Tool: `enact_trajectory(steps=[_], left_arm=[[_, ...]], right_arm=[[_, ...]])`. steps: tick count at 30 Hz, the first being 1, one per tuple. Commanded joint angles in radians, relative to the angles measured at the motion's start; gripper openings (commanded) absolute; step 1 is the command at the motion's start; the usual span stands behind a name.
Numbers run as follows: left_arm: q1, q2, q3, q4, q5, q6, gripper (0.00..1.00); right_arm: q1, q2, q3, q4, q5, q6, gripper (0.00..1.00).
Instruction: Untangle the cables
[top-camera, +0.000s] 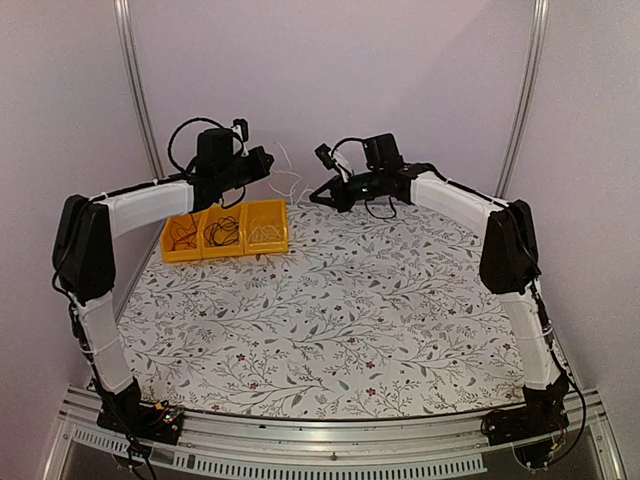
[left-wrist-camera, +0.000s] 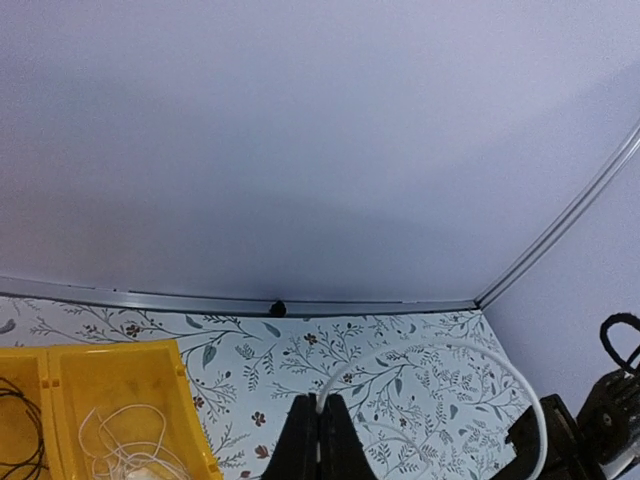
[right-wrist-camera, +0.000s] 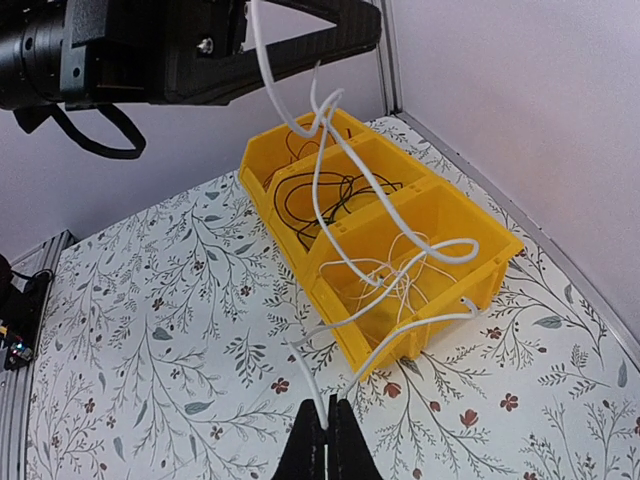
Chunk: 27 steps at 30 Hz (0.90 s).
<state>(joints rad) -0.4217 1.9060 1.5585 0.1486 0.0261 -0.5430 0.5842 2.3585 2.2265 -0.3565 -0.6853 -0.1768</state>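
Both grippers hang in the air at the back of the table, beside the yellow bins. My left gripper (top-camera: 266, 160) (left-wrist-camera: 318, 402) is shut on a white cable (left-wrist-camera: 432, 346) that arcs off to the right. My right gripper (top-camera: 318, 196) (right-wrist-camera: 327, 402) is shut on the same white cable (right-wrist-camera: 455, 252). In the right wrist view it rises in loops with a knot up to the left gripper's fingers (right-wrist-camera: 320, 35). In the top view the cable (top-camera: 288, 180) spans the short gap between the grippers. Thin pale cables (right-wrist-camera: 405, 275) lie in the nearest bin and black cables (right-wrist-camera: 320, 190) in the middle one.
Three yellow bins (top-camera: 268, 242) stand in a row at the back left of the flowered table. The back wall and its metal rail (left-wrist-camera: 150, 297) run close behind the grippers. Thick black arm cables (top-camera: 190, 130) loop above the left wrist.
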Motion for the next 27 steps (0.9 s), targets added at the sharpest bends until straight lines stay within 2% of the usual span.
enact_trajectory(steps=[1,10,18,20,23,24,27], left_arm=[[0.046,0.071,-0.016,0.048,-0.023,0.02,0.0],[0.08,0.176,0.021,0.047,-0.054,0.04,0.0],[0.117,0.197,0.004,0.05,-0.055,0.03,0.0],[0.127,0.201,-0.004,0.052,-0.042,0.02,0.0],[0.135,0.212,0.0,0.046,-0.042,0.009,0.01],[0.14,0.22,0.008,0.039,-0.041,0.004,0.01],[0.15,0.25,0.043,0.017,-0.047,-0.015,0.01]], right_arm=[[0.027,0.163,0.126,0.159,0.069,0.11,0.01],[0.088,0.366,0.221,0.444,0.178,0.103,0.0],[0.134,0.489,0.302,0.641,0.247,0.078,0.0],[0.144,0.501,0.31,0.677,0.275,0.067,0.14],[0.152,0.506,0.304,0.683,0.28,0.041,0.47],[0.153,0.5,0.29,0.664,0.27,0.023,0.53],[0.152,0.412,0.131,0.592,0.272,-0.024,0.55]])
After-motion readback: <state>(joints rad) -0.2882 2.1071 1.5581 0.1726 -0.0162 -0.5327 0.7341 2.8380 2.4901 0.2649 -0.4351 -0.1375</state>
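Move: The yellow box's right compartment, with white cables in it, lies about 5 cm ahead of the left hand, 5 cm to its left and 25 cm below; both hands already hold the last white cable. From the right hand that compartment is some 12 cm ahead, 14 cm to the left and 20 cm below. The middle compartment, holding the dark cable, sits about 10 cm left of it, level with it front to back. The white cable, slung between both closed grippers, is lowered towards the right compartment. The left hand sinks about 11 cm while drifting left and forward, still pinching its part; the right hand goes some 11 cm left and 10 cm down, a little forward, then eases slightly up as its fingers tilt towards level and open about halfway, letting go. ##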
